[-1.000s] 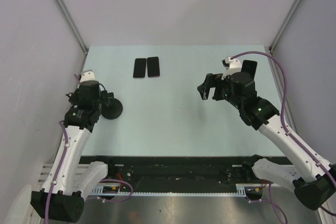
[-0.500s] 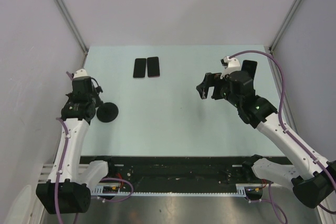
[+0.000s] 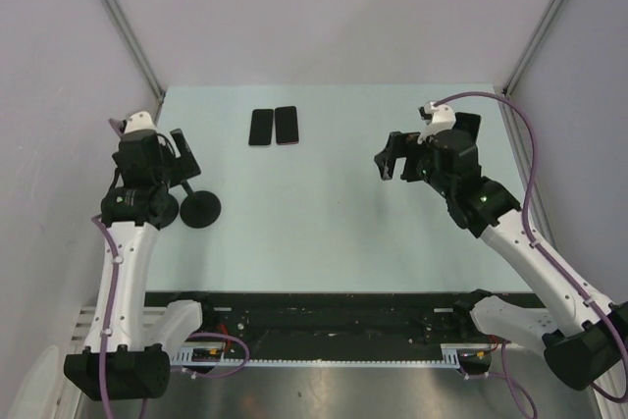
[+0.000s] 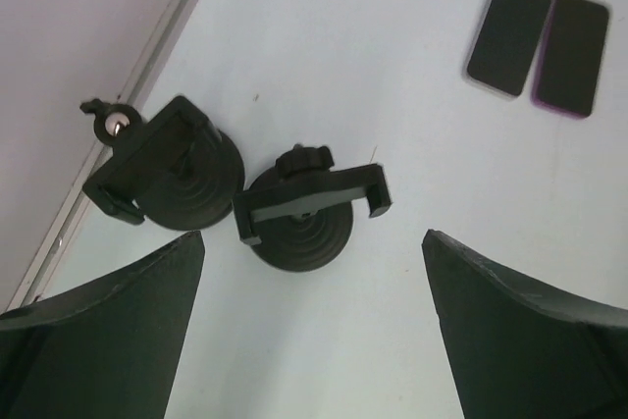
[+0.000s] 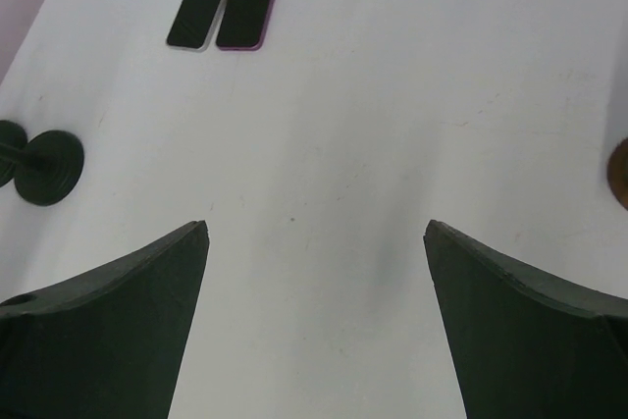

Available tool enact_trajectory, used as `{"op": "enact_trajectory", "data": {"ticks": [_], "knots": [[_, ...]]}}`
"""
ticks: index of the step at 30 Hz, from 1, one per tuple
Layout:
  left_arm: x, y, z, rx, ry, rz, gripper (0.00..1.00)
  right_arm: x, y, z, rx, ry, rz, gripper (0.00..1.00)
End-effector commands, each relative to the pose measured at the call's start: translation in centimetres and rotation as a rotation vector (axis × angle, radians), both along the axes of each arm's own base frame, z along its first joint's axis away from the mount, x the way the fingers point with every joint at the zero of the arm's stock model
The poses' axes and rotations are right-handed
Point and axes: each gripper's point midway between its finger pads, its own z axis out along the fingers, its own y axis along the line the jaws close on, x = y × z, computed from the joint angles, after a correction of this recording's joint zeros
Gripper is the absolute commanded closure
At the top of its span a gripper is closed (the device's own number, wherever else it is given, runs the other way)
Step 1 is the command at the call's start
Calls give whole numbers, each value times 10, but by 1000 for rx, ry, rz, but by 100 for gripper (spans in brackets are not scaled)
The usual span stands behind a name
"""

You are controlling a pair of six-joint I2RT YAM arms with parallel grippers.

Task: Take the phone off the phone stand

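Note:
Two black phones point(image 3: 260, 127) point(image 3: 286, 126) lie flat side by side at the table's back; the left wrist view shows them too point(image 4: 507, 34) point(image 4: 571, 54). Two black phone stands point(image 4: 172, 169) point(image 4: 304, 208) sit at the left edge, both clamps empty. My left gripper point(image 3: 174, 169) point(image 4: 312, 236) hovers open above them, holding nothing. My right gripper point(image 3: 392, 162) point(image 5: 314, 228) hangs open over bare table. A third dark phone point(image 3: 468, 126) stands tilted behind the right wrist, and what supports it is hidden.
White enclosure walls close in both sides, with a metal rail point(image 4: 137, 80) along the table's left edge close to the stands. A brown round object point(image 5: 620, 172) shows at the right wrist view's edge. Two stands appear far left there.
My left gripper opened, let go of the phone stand, and drew back up and to the left. The stand stays on the table. The right arm barely moved.

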Motion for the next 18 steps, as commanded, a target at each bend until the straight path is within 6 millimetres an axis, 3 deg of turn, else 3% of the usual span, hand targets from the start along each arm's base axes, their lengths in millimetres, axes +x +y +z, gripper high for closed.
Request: {"op": "enact_trajectory", "data": {"ticks": [1,3,10,13,15,18], "knots": [[0,-16,55,4,-133,-90,1,19,-30,16,-40,-72,-123,2],[2,-34,70,-24,-173,-178,0,30,-51,15,-90,-69,-201,0],[-17,-130,104,-140,-279,-588,0,66,-128,-11,-160,18,-481,0],[-28,-166,100,-187,-304,-735,0,81,-161,-24,-164,50,-600,0],[-29,-183,84,-208,-289,-793,0,92,-181,-34,-154,67,-659,0],[-38,-223,56,-240,-263,-924,0,107,-195,-40,-150,59,-681,0]]}}
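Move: The phone still on its stand is roughly 20 cm ahead of the right hand, 21 cm to its right and 11 cm below. The nearer of the two phones lying flat is about 38 cm ahead and 28 cm left of that hand, on the table 24 cm below. From the left hand the stand phone is some 75 cm right, 22 cm ahead, 8 cm lower; the nearer emptied stand is almost straight beneath, 14 cm down, 1 cm back and 2 cm right. Swinging right by about 17 cm, the right hand also goes forward and sinks towards the phone on its stand, turning clockwise some 35 degrees to face it, fingers still wide open. Meanwhile the empty left hand, also open, rises and sweeps right away from the two emptied stands, turning clockwise as it goes out over clear table. ##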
